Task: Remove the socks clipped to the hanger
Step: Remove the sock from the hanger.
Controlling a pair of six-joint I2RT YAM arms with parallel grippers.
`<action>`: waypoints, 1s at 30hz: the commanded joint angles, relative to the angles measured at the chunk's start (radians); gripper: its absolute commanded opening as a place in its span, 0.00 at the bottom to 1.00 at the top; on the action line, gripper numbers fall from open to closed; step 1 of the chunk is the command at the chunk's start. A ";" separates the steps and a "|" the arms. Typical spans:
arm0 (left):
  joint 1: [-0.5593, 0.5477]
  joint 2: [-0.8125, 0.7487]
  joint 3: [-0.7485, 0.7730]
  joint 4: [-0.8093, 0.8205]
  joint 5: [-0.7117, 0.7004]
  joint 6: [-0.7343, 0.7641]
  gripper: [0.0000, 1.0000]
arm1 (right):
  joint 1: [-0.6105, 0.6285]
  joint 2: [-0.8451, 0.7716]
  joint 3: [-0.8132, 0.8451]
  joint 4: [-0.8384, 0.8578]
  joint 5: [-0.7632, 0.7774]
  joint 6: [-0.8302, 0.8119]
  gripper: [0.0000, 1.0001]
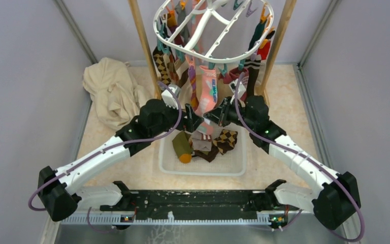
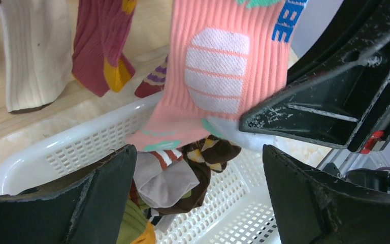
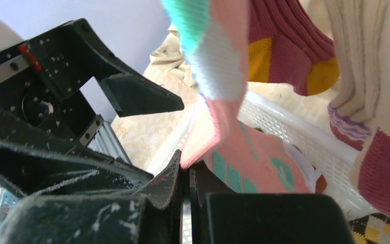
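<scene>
The white oval hanger point(image 1: 168, 41) hangs at the back with several socks point(image 1: 168, 63) clipped round its rim. A pink sock point(image 1: 208, 90) with teal marks hangs from its near side, down over the basket. My right gripper point(image 3: 188, 165) is shut on this pink sock's point(image 3: 223, 119) lower edge, the fabric pinched between its pads. My left gripper point(image 2: 199, 152) stands wide open just left of it, below the pink sock point(image 2: 218, 76), with nothing between its fingers point(image 2: 106, 193). From above, the left gripper point(image 1: 193, 122) and the right gripper point(image 1: 214, 118) almost meet.
A white mesh basket point(image 1: 233, 165) under the grippers holds several loose socks point(image 1: 203, 145). Maroon-and-yellow point(image 2: 99, 51) and cream point(image 2: 33, 56) socks hang close behind. Wooden frame posts point(image 1: 143, 46) flank the hanger. A beige cloth point(image 1: 111, 91) lies at the back left.
</scene>
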 commanded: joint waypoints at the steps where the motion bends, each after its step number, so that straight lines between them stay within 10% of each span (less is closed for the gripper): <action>1: 0.000 -0.026 -0.039 0.032 0.018 -0.005 0.99 | 0.026 0.032 0.069 0.030 0.079 0.072 0.00; 30: -0.048 -0.024 -0.244 0.252 -0.241 0.038 0.99 | 0.161 0.167 0.180 0.089 0.139 0.191 0.00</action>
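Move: The pink sock's foot, already pinched in the right fingers, lies about 4 cm to the right of the open left gripper, 1 cm ahead and slightly above; from the right hand, that left gripper is some 4 cm to the left and 1 cm back. The purple-orange sock hangs roughly 7 cm ahead of the left hand, 1 cm to its left. The basket's middle is about 5 cm back, 3 cm right and far below the left hand. Keep the right gripper shut on the pink sock's foot and carry it about 5 cm to the left, with a small push forward that comes back, tipping the fingers slightly down. Meanwhile lower the left gripper some 5 cm, fingers wide open, easing back 2 cm and then forward again so that it ends below the foot. ##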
